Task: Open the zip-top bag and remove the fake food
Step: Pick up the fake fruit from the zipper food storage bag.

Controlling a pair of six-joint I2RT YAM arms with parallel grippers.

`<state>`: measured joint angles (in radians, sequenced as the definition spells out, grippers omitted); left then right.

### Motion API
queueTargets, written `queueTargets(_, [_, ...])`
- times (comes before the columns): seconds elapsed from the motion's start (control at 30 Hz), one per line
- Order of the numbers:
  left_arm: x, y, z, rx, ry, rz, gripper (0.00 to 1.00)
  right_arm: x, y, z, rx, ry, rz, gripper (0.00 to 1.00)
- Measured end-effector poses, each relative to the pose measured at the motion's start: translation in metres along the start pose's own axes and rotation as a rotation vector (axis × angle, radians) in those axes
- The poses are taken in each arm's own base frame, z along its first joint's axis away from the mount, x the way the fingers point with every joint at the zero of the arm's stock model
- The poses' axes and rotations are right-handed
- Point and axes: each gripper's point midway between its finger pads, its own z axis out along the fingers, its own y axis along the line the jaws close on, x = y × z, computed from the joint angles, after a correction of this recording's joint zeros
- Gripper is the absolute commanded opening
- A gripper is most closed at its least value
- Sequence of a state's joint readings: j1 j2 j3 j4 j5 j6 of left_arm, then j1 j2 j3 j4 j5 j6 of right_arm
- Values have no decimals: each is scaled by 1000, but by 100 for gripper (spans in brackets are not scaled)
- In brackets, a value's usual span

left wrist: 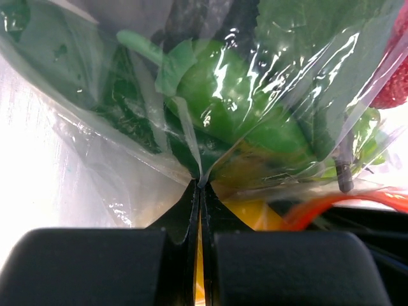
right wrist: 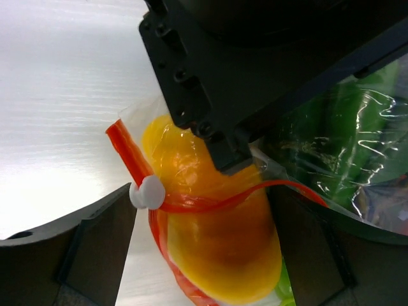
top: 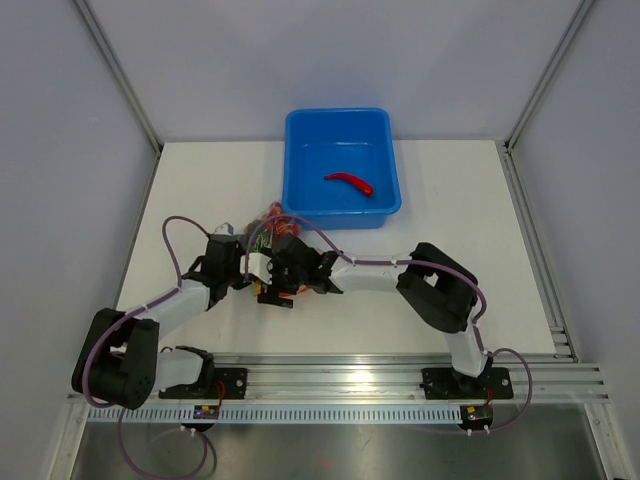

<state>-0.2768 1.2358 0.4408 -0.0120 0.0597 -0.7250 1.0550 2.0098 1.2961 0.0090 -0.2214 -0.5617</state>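
Note:
The zip-top bag (top: 270,230) lies in front of the blue tub, with both grippers meeting at its near end. My left gripper (left wrist: 201,191) is shut on a pinch of the clear plastic; green vegetables (left wrist: 242,108) press against the film just beyond it. My right gripper (right wrist: 204,217) is open, its fingers on either side of the orange-yellow pepper (right wrist: 217,255) at the bag's mouth, without gripping it. The orange-red zip strip (right wrist: 131,159) and its white slider (right wrist: 147,192) cross the pepper. A red chili (top: 349,183) lies in the tub.
The blue tub (top: 295,160) stands at the back centre of the white table. The left gripper's black body (right wrist: 255,64) hangs right above the pepper in the right wrist view. A metal rail (top: 400,375) runs along the near edge.

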Motion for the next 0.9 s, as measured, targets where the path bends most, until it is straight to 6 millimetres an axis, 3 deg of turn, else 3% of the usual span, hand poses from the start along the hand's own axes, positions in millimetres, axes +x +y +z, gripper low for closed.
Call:
queueTargets(0.2, [-1,1,0,-15,-1,1,0,4,-3,9,-21,36,4,86])
queueTargets(0.33, [-2,2,0,-27,2,-6,0,5,-7,8,-13,53,12,65])
queueTargets(0.87, [-14,1,-10,-31,-45,-54,0,16,-26,2,183,144,167,63])
queueTargets(0.9, [-14,1,-10,-31,-45,-56,0,17,-27,1,201,150,182,69])
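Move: My open right fingers already straddle the yellow fruit at the bag's mouth; its middle lies about 1 cm ahead of that hand, 1 cm left and 2 cm below. The zip's white slider is some 3 cm back and 1 cm left. The green pepper, in the bag, lies about 8 cm ahead and 1 cm left, the cucumber 9 ahead and 5 left. From my left hand the fruit is roughly 3 cm back, 3 right and slightly below. I settle my right hand barely a centimetre lower around the yellow fruit and close the fingers until they grip its sides. Keeping hold, I carry it about 2 cm further forward and a little right, turning that hand some 15 degrees clockwise. Meanwhile my left hand keeps pinching the clear plastic and draws it about 1.5 cm up and left. ##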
